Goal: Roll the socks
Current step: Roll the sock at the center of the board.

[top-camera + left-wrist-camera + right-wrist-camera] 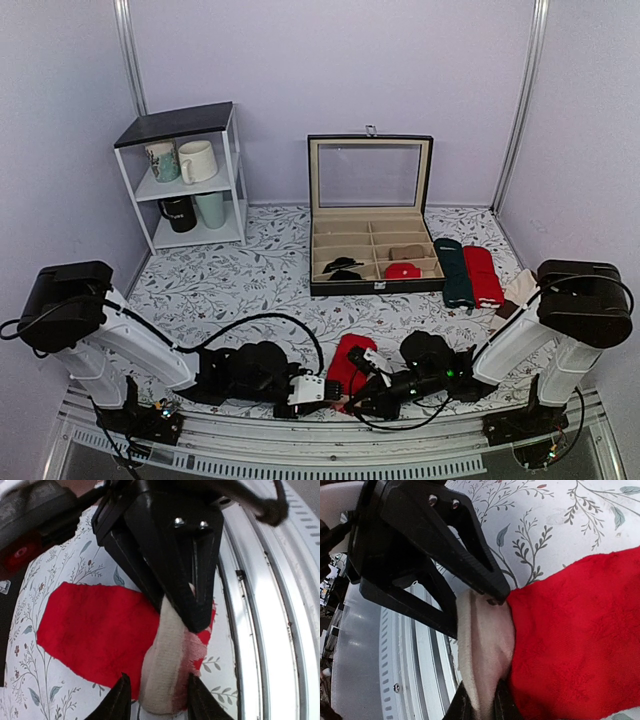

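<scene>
The red socks (348,362) lie flat on the floral cloth close to the near edge, between my two grippers. In the left wrist view their beige end (165,665) is folded up off the red part (95,630). My left gripper (159,700) stands open astride that beige end, with a small gap on one side. From the other side my right gripper (482,707) is shut on the same beige end (485,635), next to the red knit (570,640). The two grippers nearly touch above the sock.
A metal rail (330,450) runs just in front of the socks at the table's near edge. A black display box (370,250) with its lid up stands mid-table. Beside it lie a dark green sock (457,272) and a plain red sock (483,275). A white shelf with mugs (190,175) stands back left.
</scene>
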Robot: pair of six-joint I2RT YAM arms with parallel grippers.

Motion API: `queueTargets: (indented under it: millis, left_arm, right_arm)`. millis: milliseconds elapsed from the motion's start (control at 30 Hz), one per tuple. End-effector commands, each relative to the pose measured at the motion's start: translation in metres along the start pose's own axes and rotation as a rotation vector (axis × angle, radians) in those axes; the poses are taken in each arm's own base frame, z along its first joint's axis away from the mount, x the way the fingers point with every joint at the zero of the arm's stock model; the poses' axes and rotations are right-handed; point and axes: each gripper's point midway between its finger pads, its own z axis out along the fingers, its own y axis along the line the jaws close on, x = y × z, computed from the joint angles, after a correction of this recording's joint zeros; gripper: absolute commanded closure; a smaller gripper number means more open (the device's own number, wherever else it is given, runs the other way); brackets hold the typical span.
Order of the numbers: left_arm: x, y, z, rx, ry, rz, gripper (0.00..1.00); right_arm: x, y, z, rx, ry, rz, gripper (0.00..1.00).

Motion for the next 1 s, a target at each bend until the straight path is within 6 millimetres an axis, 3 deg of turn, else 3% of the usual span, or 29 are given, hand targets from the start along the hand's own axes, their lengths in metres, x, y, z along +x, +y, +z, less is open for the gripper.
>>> queueTargets:
  millis: [0, 167, 367, 467, 567, 767, 833, 967]
  left_arm:
    - [0.003, -0.002, 0.005, -0.027, 0.007, 0.027, 0.61]
    - [0.006, -0.013, 0.010, 0.022, 0.037, 0.035, 0.66]
    - [0.004, -0.024, 0.012, 0.088, 0.050, 0.016, 1.00]
    - [0.005, -0.029, 0.012, 0.125, 0.068, -0.023, 1.00]
    - [0.011, -0.036, 0.011, 0.174, 0.104, -0.085, 1.00]
    - [0.041, -0.052, 0.012, 0.308, 0.246, -0.284, 1.00]
    - [0.051, -0.055, 0.014, 0.331, 0.280, -0.331, 1.00]
    - [0.066, -0.060, 0.017, 0.380, 0.326, -0.424, 1.00]
  right_arm:
    - [0.078, -0.020, -0.007, 0.057, 0.262, 0.132, 0.91]
    - [0.081, -0.020, -0.007, 0.050, 0.274, 0.137, 0.91]
    - [0.083, -0.024, -0.005, 0.056, 0.284, 0.145, 0.90]
    - [0.076, -0.025, -0.006, 0.079, 0.272, 0.138, 0.85]
    - [0.062, -0.028, -0.011, 0.130, 0.240, 0.109, 0.72]
    - [0.005, -0.032, -0.045, 0.289, 0.024, -0.040, 0.58]
    - [-0.012, -0.029, -0.058, 0.339, -0.062, -0.137, 0.56]
    - [-0.025, 0.000, -0.063, 0.387, -0.167, -0.426, 0.51]
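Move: The beige rolled end of the sock lies with its middle about 3 cm right of the left hand, 1 cm back and 1 cm lower; from the right hand it is some 3 cm to the left, level in depth and height. The sock's flat red part is centred about 7 cm ahead of the left hand, 5 cm right and 3 cm down. The box stands roughly 38 cm ahead and 11 cm right of the left hand. While the right hand still pinches the roll's right end and barely moves, the open left fingers, already around the roll's left end, sink and ease back about 1 cm each and close to pinch it, then carry it some 2 cm to the right while the wrist rolls about 20 degrees, its top turning forward. Once the left grip is shut, the right fingers open, let go of the roll and draw away about 4 cm to the right and 4 cm up, slightly forward too, with the wrist turning back some 15 degrees. ##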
